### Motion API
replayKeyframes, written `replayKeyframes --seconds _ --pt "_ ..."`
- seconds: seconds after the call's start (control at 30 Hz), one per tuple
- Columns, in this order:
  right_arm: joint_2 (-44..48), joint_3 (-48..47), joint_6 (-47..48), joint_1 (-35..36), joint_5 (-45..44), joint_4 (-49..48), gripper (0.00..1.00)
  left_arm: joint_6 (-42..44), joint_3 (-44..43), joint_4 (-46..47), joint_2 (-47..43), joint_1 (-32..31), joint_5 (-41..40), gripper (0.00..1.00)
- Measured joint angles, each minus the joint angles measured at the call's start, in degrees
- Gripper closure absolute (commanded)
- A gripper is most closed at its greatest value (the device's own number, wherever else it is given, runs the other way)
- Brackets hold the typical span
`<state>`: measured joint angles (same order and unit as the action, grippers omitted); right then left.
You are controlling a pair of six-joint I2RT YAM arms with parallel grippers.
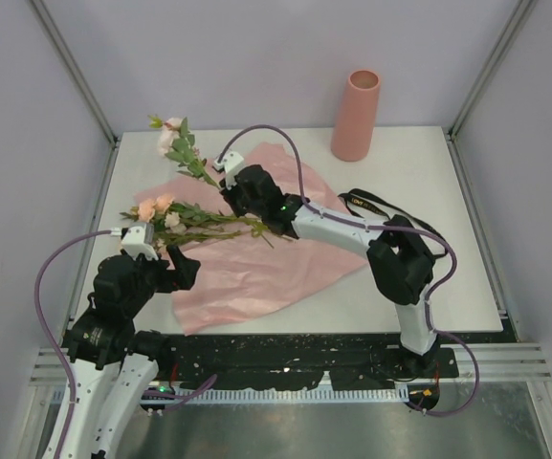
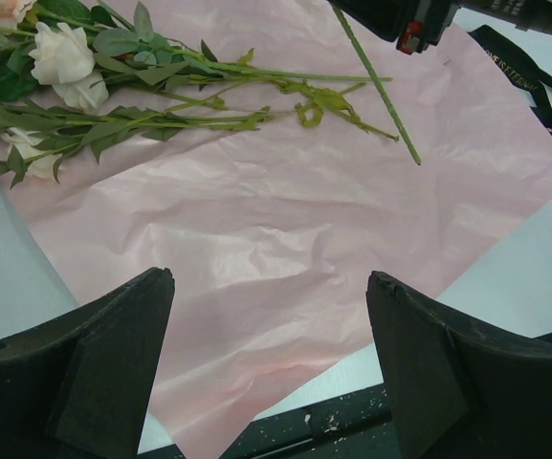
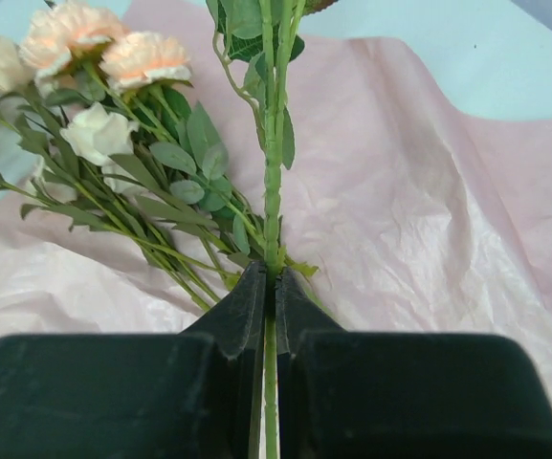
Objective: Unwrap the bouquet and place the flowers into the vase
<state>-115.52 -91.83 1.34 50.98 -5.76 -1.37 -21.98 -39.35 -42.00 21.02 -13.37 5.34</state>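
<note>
The bouquet lies unwrapped: its pink paper is spread flat on the table. Several pale pink and peach flowers rest on the sheet's left part. My right gripper is shut on the green stem of one rose, which points up and to the far left, its stem clear of the pile. In the right wrist view the stem runs straight between the closed fingers. My left gripper hangs open over the paper's near corner, nothing between its fingers. The salmon-pink vase stands upright at the back right.
A black ribbon lies on the table by the paper's right edge, under my right arm. The table's near edge borders a black rail, and grey walls close in the left, back and right sides.
</note>
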Motion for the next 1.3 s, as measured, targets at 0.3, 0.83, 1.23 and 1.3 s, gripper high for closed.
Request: replayKeyframes --seconds 0.3,0.83,1.23,1.3 --pt "13.1 16.0 -2.2 -0.2 3.9 -12.0 0.95 0.0 0.0 0.0 0.0 0.0 1.0 0.14" --pt "28.4 20.8 4.4 -18.8 14.7 -42.8 0.94 0.2 0.3 0.0 -0.9 0.0 3.7 0.14" --pt "5.5 -4.2 -4.7 -39.3 26.2 -66.7 0.95 0.2 0.4 0.1 -0.4 0.0 3.9 0.14" --pt "2.6 -8.0 -5.1 -41.4 26.3 -66.7 0.95 0.2 0.4 0.1 -0.3 0.0 4.0 0.14"
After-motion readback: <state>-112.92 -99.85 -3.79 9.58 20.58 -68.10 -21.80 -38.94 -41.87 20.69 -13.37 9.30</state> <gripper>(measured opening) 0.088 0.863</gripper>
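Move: The right hand holds a flower by its stem. The vase stands about 28 cm ahead of it and 32 cm to its right, its middle some 5 cm lower. The flowers still lying are about 10 cm to the hand's left, level with it and 15 cm below. The pink paper's middle is about 7 cm right, 2 cm back; the black ribbon 41 cm right, 3 cm ahead. From the left hand the vase is roughly 49 cm ahead, 42 cm right. Fingers stay shut on the flower stem as the right hand carries it up some 35 cm and about 30 cm right, away from the lying flowers towards the space above the vase. It first draws back about 5 cm while rising, then swings forward and right, and the wrist tips up roughly 70 degrees until the fingers point steeply upward, easing off at the end. ##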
